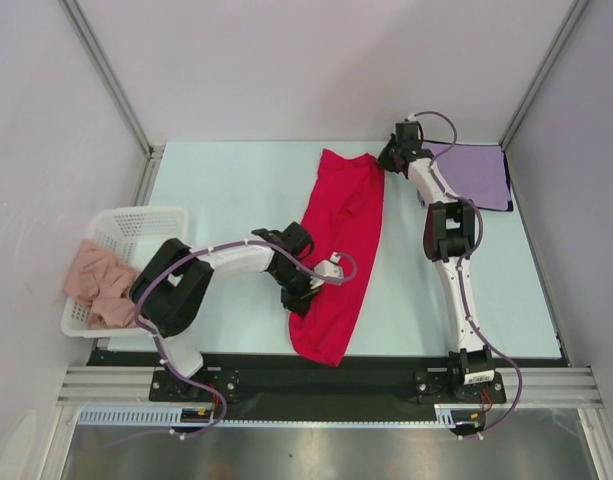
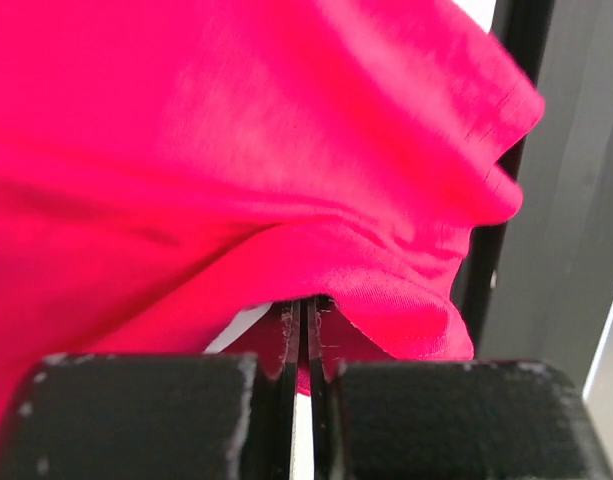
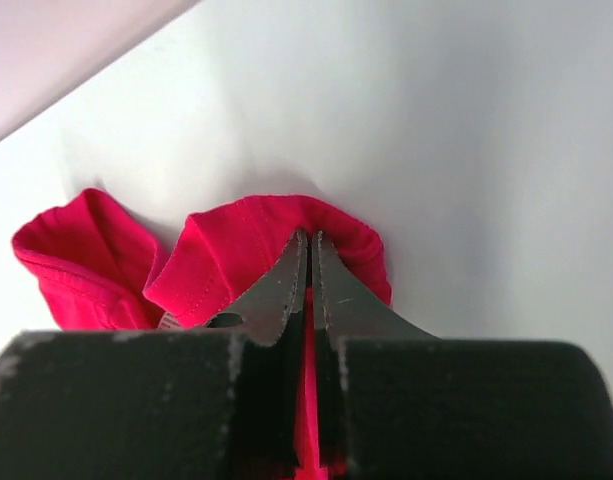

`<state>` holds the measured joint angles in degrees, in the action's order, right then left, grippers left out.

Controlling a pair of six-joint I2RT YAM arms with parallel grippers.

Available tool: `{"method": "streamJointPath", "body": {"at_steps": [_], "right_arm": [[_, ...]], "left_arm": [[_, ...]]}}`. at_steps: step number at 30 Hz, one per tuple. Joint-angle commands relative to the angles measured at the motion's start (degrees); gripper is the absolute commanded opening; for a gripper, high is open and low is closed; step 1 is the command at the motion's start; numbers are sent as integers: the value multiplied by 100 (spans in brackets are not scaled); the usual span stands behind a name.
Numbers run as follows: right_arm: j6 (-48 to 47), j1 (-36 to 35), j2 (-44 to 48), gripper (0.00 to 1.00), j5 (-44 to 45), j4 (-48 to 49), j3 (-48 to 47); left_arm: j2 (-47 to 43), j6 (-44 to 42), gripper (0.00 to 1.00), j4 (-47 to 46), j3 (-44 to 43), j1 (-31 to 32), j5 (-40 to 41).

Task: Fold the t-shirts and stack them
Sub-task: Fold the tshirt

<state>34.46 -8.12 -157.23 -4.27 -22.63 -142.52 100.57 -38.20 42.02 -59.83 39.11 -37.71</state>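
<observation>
The red t-shirt (image 1: 341, 235) lies as a long strip from the back of the table to its front edge. My left gripper (image 1: 304, 297) is shut on the shirt's left edge near the front. In the left wrist view its jaws (image 2: 308, 305) pinch a fold of the red cloth (image 2: 236, 150). At the far end my right gripper (image 1: 386, 160) is shut on the shirt's back right corner. The right wrist view shows red cloth (image 3: 236, 255) bunched around the closed fingertips (image 3: 311, 240). The lavender t-shirt (image 1: 476, 172) lies folded at the back right, partly behind the right arm.
A white mesh basket (image 1: 146, 222) stands at the left edge of the table with peach-pink cloth (image 1: 96, 285) spilling over its side. A black rail (image 1: 316, 375) runs along the front edge. Walls close in on the left, back and right.
</observation>
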Motion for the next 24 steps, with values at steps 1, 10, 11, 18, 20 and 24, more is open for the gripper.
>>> {"method": "streamJointPath", "body": {"at_steps": [1, 10, 11, 18, 20, 24], "right_arm": [[43, -146, -203, 2, -30, 478, -522], [-228, -102, 280, 45, 76, 603, -532], [-394, -102, 367, 49, 76, 559, -453], [-931, -85, 1571, 63, 419, 172, 495], [-985, -76, 1932, 63, 594, -74, 733], [-696, -49, 2485, 63, 603, -330, 2073]], "left_arm": [[173, 558, 2, -747, -178, 316, -465], [-283, 365, 17, -309, 366, 404, -386], [-362, 357, 18, -274, 428, 343, -325], [-1031, 225, 24, -159, 894, -35, 589], [-1101, 207, 32, -107, 1000, -35, 651], [-1233, 137, 47, 96, 1070, -44, 704]]}}
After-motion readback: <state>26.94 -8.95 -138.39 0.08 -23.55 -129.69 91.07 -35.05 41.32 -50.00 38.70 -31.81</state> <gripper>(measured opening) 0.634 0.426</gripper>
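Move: Both hands are shut on the folded red t-shirt near the table top: the right on its far right corner, the left on its left side near the close end. From the right hand the shirt's middle lies about 31 cm back and 11 cm left; from the left hand it is some 20 cm ahead and 8 cm right. The lilac t-shirt stack sits roughly 21 cm right of the right hand and 3 cm back. All lie a centimetre or so lower. Letting go of the far right corner, the right hand eases a couple of centimetres forward and left as its fingers spread, then rises about 11 cm clear of the cloth, drawing back and slightly right. Beside the near end, the left hand first shifts 2–3 cm right and slightly back, then reverses some 6 cm left, staying low, its fingers opening to nearly half around the cloth's edge. ##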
